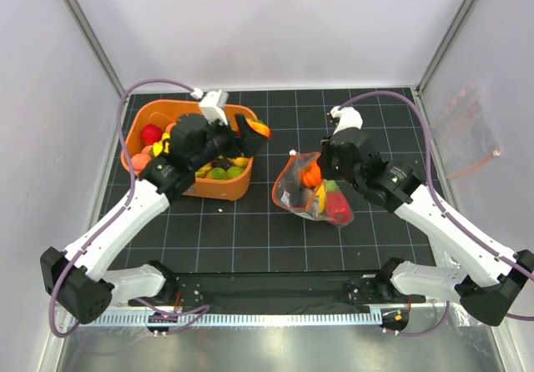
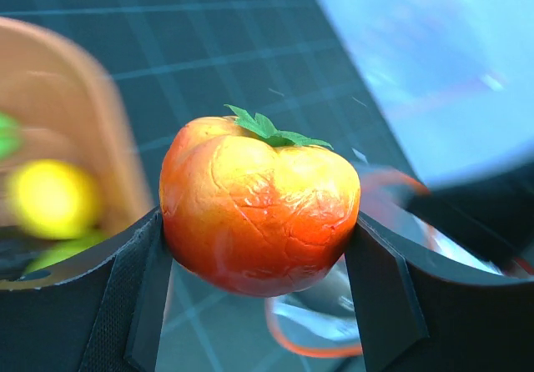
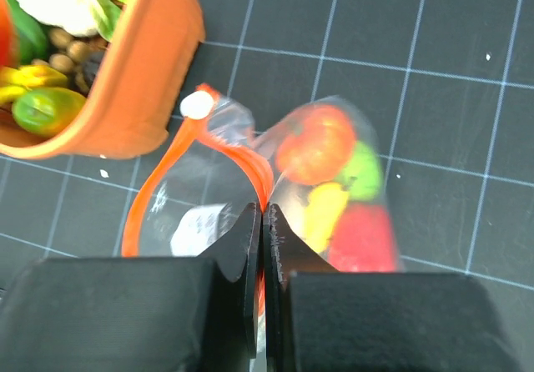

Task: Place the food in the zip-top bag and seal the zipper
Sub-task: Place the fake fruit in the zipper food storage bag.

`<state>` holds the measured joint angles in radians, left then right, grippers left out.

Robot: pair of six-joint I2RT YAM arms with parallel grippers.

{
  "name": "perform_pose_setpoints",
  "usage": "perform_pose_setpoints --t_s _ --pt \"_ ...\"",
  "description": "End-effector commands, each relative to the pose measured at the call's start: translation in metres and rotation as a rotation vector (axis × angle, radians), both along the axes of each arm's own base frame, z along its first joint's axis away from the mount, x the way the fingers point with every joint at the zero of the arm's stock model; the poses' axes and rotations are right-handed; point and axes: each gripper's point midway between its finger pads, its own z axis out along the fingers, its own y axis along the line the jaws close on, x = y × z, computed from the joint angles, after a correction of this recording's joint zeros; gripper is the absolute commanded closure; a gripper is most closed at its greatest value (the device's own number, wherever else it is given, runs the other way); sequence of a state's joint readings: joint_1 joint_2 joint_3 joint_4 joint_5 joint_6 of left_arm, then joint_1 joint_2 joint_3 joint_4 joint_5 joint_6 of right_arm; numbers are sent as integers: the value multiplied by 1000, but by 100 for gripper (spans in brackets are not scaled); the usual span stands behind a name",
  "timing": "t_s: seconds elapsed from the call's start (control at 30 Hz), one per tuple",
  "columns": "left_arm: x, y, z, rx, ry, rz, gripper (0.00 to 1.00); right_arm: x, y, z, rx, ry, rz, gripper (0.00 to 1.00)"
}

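My left gripper [image 2: 257, 226] is shut on an orange-red toy fruit [image 2: 259, 209] with a green leaf, one finger pressed to each side. In the top view this fruit [image 1: 259, 128] hangs just past the orange tub's right end, left of the zip-top bag [image 1: 310, 193]. The bag lies on the black mat and holds orange, yellow, lime-green and red food [image 3: 334, 188]. My right gripper [image 3: 264, 215] is shut on the red-orange zipper [image 3: 158, 190], lifting one side so the mouth gapes toward the tub. The strip's white tab [image 3: 197, 105] shows at its far end.
The orange tub [image 1: 136, 138] at the back left holds several more toy pieces; its corner [image 3: 142, 80] sits close to the bag's mouth. Another clear pouch [image 1: 467, 134] with a red strip shows against the right wall panel. White walls enclose the mat.
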<state>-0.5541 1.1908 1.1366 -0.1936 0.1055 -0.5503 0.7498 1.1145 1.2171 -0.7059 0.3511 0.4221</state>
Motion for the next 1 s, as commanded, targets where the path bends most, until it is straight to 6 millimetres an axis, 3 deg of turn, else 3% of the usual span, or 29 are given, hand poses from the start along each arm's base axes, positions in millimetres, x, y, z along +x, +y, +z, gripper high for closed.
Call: perform_pose_setpoints --t_s 0.0,0.17,0.4,0.77,0.97 --pt "-34 -34 37 -85 -71 -131 62 9 12 40 118 -94 2 99" --pt "-45 -64 26 -68 -46 -184 62 9 17 38 171 -96 -2 99" --pt "-53 -104 1 -15 -7 -249 64 12 10 32 187 -110 -51 99" --pt "-93 -122 -6 34 -57 -352 64 18 -1 35 164 -127 -89 99" --pt "-89 -140 -34 76 5 -381 65 19 -1 40 187 -138 -94 99"
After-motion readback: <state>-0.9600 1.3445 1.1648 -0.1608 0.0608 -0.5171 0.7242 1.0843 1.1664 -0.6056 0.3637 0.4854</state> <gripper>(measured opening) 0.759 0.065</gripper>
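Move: The left hand already grips the orange-red fake fruit; the bag mouth it is bound for lies about 12 cm to its right, 8 cm nearer the base and roughly 9 cm lower. The food already in the bag is some 19 cm right of this hand, 9 cm back and 18 cm below; the orange bin's middle is about 20 cm left, 2 cm farther out and 17 cm below. From the right hand, pinching the bag's rim, the mouth is roughly 6 cm left, level with it and 4 cm lower. The left hand carries the fruit away from the bin to the bag's open mouth, going about 13 cm right and some 10 cm back while sinking about 4 cm, and swinging clockwise about 20 degrees, with its grip unchanged. It starts off quickly back and right, then dips as it goes on right and eases in over the mouth, while the right hand nearly stays in place, its shut fingers still pinching the rim and rolling only about 5 degrees. ##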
